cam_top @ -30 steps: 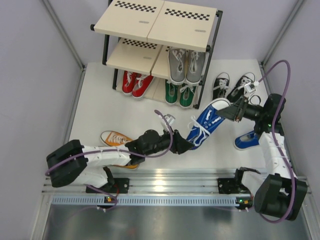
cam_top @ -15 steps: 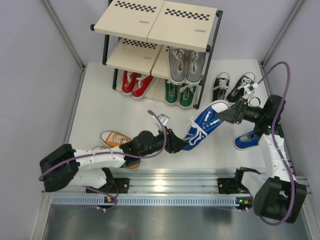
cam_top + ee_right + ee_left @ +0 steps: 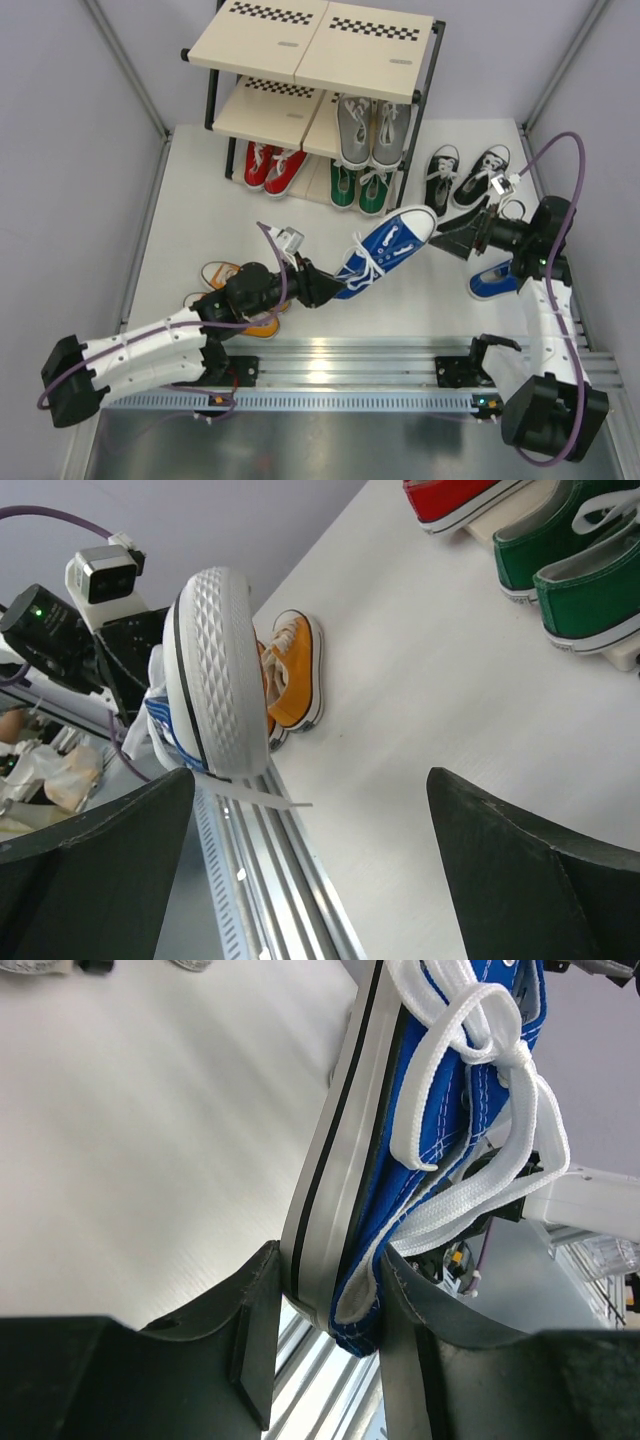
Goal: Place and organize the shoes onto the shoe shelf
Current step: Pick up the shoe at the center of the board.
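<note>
My left gripper (image 3: 325, 287) is shut on the heel of a blue shoe (image 3: 385, 248) and holds it off the table, toe pointing up-right. In the left wrist view the heel (image 3: 362, 1305) sits pinched between the jaws of the left gripper (image 3: 330, 1305). My right gripper (image 3: 458, 237) stands open just right of the toe, apart from it. From the right wrist, the right gripper (image 3: 310, 825) has its jaws wide, with the white toe cap (image 3: 215, 670) ahead. The shoe shelf (image 3: 315, 45) carries grey shoes (image 3: 372, 130), red shoes (image 3: 268, 165) and green shoes (image 3: 358, 188).
A second blue shoe (image 3: 492, 280) lies by the right arm. Two black shoes (image 3: 460, 172) stand right of the shelf. Orange shoes (image 3: 228, 278) lie partly under my left arm. A metal rail (image 3: 340, 355) runs along the near table edge.
The right gripper has opened and let go of the blue shoe's toe. The left gripper has closed on its heel and drawn the shoe leftward.
</note>
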Robot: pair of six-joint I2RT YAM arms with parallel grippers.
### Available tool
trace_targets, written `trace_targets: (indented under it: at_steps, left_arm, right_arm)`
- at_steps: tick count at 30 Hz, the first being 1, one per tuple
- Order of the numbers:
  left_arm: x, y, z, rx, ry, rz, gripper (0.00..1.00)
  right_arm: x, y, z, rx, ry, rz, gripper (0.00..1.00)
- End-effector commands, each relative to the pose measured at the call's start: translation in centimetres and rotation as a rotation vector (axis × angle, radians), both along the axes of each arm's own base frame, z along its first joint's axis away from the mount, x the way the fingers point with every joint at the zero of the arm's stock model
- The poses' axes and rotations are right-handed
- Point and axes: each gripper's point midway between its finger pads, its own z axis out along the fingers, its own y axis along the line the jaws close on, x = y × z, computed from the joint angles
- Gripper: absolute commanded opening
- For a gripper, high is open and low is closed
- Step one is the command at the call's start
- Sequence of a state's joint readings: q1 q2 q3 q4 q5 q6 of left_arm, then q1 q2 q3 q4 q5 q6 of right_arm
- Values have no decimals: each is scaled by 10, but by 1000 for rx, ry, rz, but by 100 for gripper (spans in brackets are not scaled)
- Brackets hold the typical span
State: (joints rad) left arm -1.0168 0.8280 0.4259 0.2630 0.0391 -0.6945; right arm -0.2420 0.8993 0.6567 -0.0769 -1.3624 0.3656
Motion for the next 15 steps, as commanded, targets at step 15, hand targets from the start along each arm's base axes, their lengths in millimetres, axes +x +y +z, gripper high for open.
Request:
trace_targets:
  at_steps: [15]
  left_arm:
    - [22,98,112,56,-242,318,0]
  right_arm:
    - [2,-27,7,-94,-230,-79,99]
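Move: From the left hand, which holds the blue shoe by its heel, the empty left half of the middle shelf lies about 30 cm ahead, 16 left and 8 higher; on that shelf the grey pair stands 30 ahead and 7 right, and the red pair sits below, 29 ahead and 15 left. From the empty right hand, the other blue shoe lies some 17 cm right, 3 back and 20 below; the black pair 22 ahead and 5 right. Drawing the blue shoe away from the open right gripper, the left hand goes about 8 cm left, rising some 3 cm late on, and swings its fingers roughly 10 degrees counter-clockwise while dipping their tips, its grip kept. The right hand, already wide open, backs off about 2 cm to the right and slightly up, rolling about 10 degrees. ##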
